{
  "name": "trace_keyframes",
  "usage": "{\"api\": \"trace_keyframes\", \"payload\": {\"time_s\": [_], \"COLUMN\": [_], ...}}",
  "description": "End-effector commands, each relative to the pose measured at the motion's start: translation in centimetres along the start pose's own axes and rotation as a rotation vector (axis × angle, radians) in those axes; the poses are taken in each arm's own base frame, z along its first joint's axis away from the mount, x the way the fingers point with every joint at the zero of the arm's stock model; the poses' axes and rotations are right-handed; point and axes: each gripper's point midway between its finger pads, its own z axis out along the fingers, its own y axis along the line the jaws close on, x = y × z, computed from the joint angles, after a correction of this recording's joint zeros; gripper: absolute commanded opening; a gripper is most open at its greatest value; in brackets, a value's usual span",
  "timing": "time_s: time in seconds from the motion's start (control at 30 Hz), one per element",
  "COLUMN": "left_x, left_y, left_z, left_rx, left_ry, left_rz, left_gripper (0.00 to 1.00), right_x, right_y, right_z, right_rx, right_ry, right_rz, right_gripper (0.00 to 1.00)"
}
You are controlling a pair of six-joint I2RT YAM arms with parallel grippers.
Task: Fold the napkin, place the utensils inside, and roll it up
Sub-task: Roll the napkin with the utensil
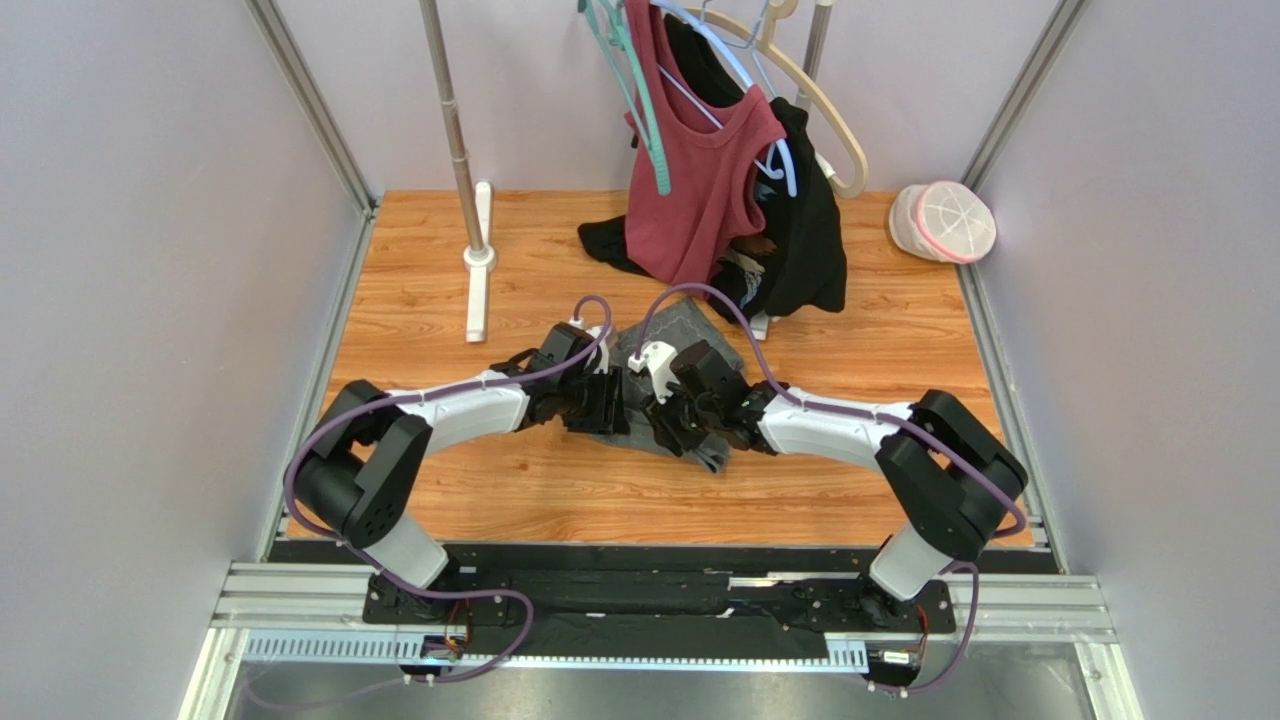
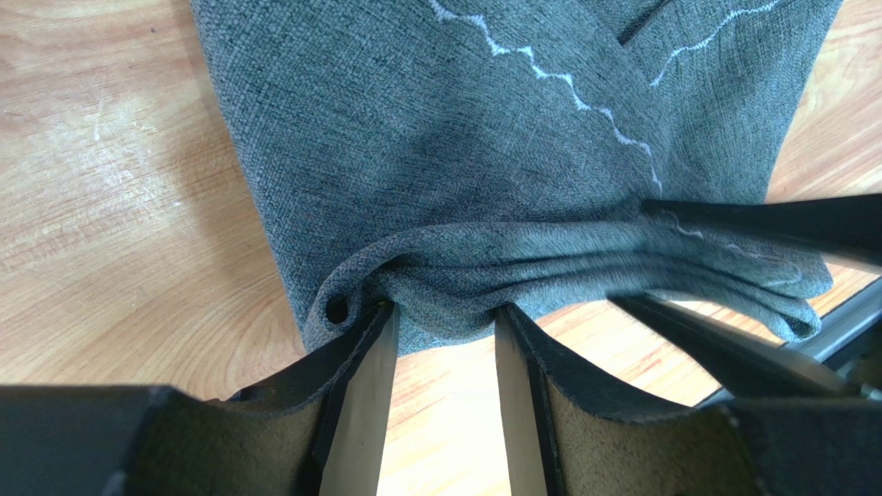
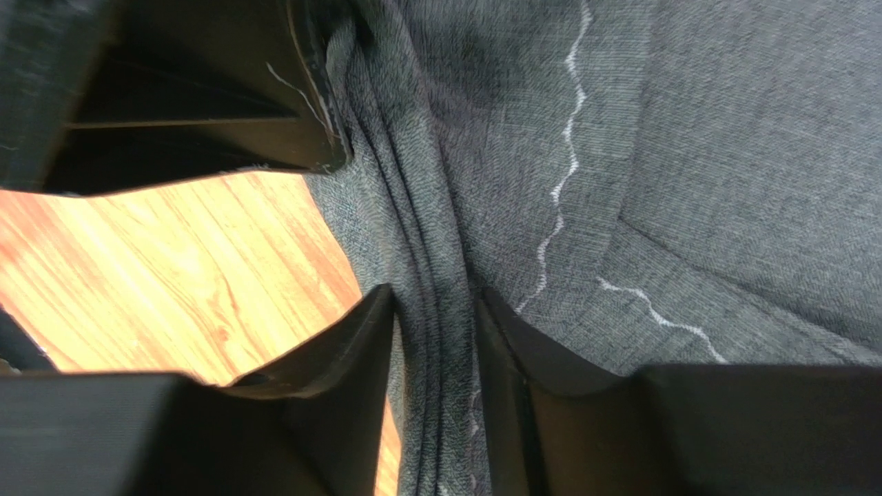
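Observation:
The dark grey napkin (image 1: 694, 333) with pale wavy stitching lies at the table's centre, its near edge gathered into a thick roll (image 2: 580, 264). My left gripper (image 2: 447, 310) pinches the left end of that roll between its fingertips. My right gripper (image 3: 437, 300) grips the same roll, whose layered folds (image 3: 440, 341) fill the gap between its fingers. In the top view the left gripper (image 1: 609, 402) and the right gripper (image 1: 684, 408) sit side by side on the cloth. The utensils are hidden.
A maroon top (image 1: 699, 165) and a black garment (image 1: 804, 225) hang on hangers just behind the napkin. A metal rack pole (image 1: 458, 135) with a white foot (image 1: 478, 278) stands at the back left. A pink-and-white round item (image 1: 944, 221) lies in the back right corner.

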Motion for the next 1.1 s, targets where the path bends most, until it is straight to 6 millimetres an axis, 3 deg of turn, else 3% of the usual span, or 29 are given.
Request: {"api": "trace_keyframes", "payload": {"time_s": [0.0,0.1,0.2,0.33,0.53,0.7,0.9,1.07], "left_x": [1.7,1.1,0.2,-1.4,-1.7,-1.3,-2.9,-3.3], "left_y": [2.0,1.6,1.3,1.5,2.5,2.6,1.8,2.5], "left_z": [0.3,0.0,-1.1,-3.5,-5.3,-4.9,-4.8,-4.2], "left_rx": [-0.069,-0.049,-0.049,-0.079,-0.112,-0.030,0.041,0.073], "left_ry": [0.061,0.036,-0.016,-0.129,-0.218,-0.233,-0.323,-0.348], "left_rz": [0.011,0.036,0.064,0.105,0.128,0.082,0.064,0.006], "left_gripper": [0.49,0.52,0.62,0.69,0.75,0.76,0.76,0.76], "right_x": [-1.5,-0.6,0.4,1.9,3.6,5.1,5.9,6.7], "right_y": [-0.4,-0.9,-0.9,-0.4,0.6,1.4,2.1,2.5], "right_z": [0.6,1.3,1.9,2.4,2.5,2.6,2.8,2.8], "right_rx": [0.027,0.045,0.037,-0.026,-0.127,-0.192,-0.280,-0.314], "right_ry": [-0.033,0.011,0.056,0.128,0.205,0.266,0.302,0.339], "right_rz": [-0.019,-0.005,0.010,0.055,0.137,0.207,0.271,0.286], "right_gripper": [0.25,0.09,0.00,0.00,0.00,0.00,0.00,0.00]}}
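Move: The napkin's rolled near edge lies between the left hand's fingers, its left end some 4 cm to their left, about 1 cm lower. The right fingers straddle the same roll about 10 cm to the right of the left hand, with the cloth roughly 1 cm below the right hand point; the roll's right end lies around 6 cm to the right and 3 cm back of this hand. The napkin's flat middle is about 9 cm ahead of the right hand, 2 cm below. The right hand sinks about 2 cm onto the roll while its fingers shut on the cloth, easing first forward and left and then, with the fingers shut, a little back and farther left, as the wrist tips some 20 degrees. Meanwhile the left fingers open wider and let go of the roll's left end; that hand lifts about 3.5 cm and draws some 5 cm left, dips by 2 cm, then rises slightly and eases forward, its fingers tilting up to point less steeply down. ##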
